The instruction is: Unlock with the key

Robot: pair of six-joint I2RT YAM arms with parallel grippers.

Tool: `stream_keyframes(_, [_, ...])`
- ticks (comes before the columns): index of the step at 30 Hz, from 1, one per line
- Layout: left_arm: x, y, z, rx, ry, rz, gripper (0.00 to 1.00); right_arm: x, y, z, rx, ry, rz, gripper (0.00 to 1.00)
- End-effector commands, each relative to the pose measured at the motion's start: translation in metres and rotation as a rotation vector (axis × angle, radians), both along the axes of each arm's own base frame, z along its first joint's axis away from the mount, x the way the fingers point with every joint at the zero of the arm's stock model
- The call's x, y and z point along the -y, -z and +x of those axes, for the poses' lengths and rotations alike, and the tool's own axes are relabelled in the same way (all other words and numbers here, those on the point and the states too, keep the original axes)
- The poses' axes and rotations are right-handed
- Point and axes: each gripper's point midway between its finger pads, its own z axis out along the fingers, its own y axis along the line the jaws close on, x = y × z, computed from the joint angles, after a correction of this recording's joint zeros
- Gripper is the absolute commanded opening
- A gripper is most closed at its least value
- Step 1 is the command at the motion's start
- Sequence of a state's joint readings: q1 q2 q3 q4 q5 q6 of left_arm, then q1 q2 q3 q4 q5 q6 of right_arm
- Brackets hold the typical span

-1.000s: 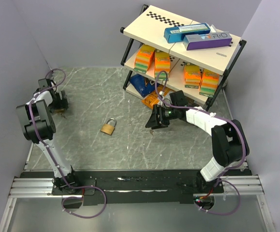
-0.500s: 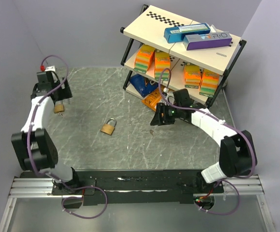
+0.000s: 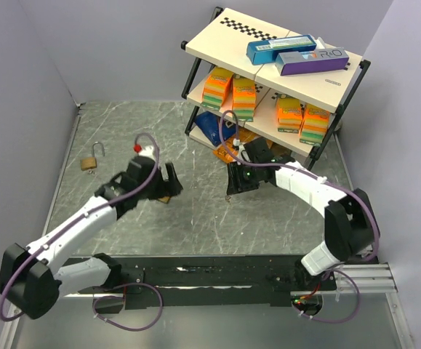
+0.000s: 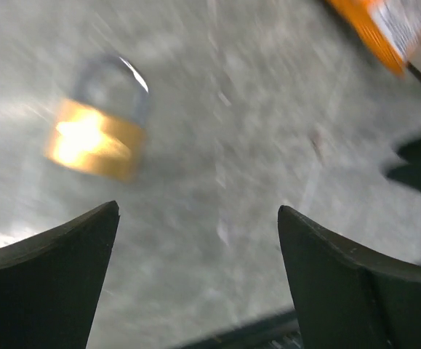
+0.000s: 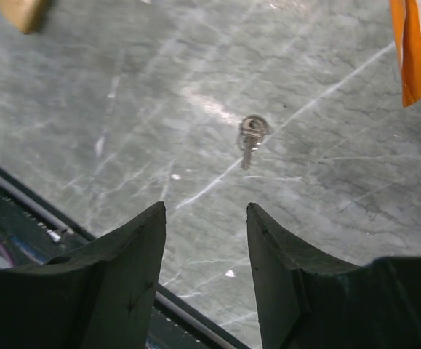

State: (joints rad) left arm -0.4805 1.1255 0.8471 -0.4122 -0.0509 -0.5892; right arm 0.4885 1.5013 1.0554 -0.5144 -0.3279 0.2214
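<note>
The key (image 5: pixel 250 138), tiny and dark, lies flat on the grey marbled table just ahead of my right gripper (image 5: pixel 206 211), which is open and empty. From above, that gripper (image 3: pixel 233 185) points down near the shelf's foot. My left gripper (image 4: pixel 197 211) is open and empty too. A brass padlock (image 4: pixel 94 138) shows blurred on the table ahead and to its left. In the top view the left gripper (image 3: pixel 172 180) hovers mid-table and covers most of that padlock (image 3: pixel 164 198).
A second brass padlock (image 3: pixel 90 161) lies at the far left with its shackle raised. The shelf rack (image 3: pixel 283 73) with orange boxes stands at the back right. An orange packet (image 5: pixel 417 43) lies on the rack's bottom shelf, behind the key.
My left arm has swung from the far-left padlock across to the middle of the table, over the other padlock. My right gripper has shifted slightly left and its jaws have narrowed a little.
</note>
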Motion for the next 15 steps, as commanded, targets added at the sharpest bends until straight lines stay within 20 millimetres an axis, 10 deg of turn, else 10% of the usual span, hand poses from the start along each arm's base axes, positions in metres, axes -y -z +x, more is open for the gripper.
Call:
stream_keyframes(1, [0.043,-0.01,-0.033,-0.017,-0.054,-0.219,0.93,-0.001,0.011,0.011,-0.011,0.007,-0.057,0.55])
stream_keyframes(15, [0.048,-0.017,-0.074,-0.032,-0.027,-0.269,0.98,-0.017,0.061,0.014,-0.152,-0.002,-0.039,0.52])
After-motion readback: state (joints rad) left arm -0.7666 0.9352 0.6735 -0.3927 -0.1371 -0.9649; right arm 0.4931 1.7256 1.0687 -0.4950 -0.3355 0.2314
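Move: The key lies on the table about 10 cm below the right hand and some 4 cm ahead, roughly level with it sideways; from the left hand it is about 18 cm to the right, 4 cm ahead and 15 cm down. The locked padlock sits some 22 cm left and 7 cm ahead of the right hand, at table level. The orange bag on the bottom shelf lies about 23 cm ahead of the right hand and 5 cm to its right. Nearly straight down, the right hand sinks about 7 cm towards the key, its half-open fingers tipping some 10 degrees steeper, without any touch yet. Meanwhile the left hand, wide open and empty, pulls back some 8 cm and 5 cm to the right, away from the locked padlock, rolling its left side down a little, then all but stops. ##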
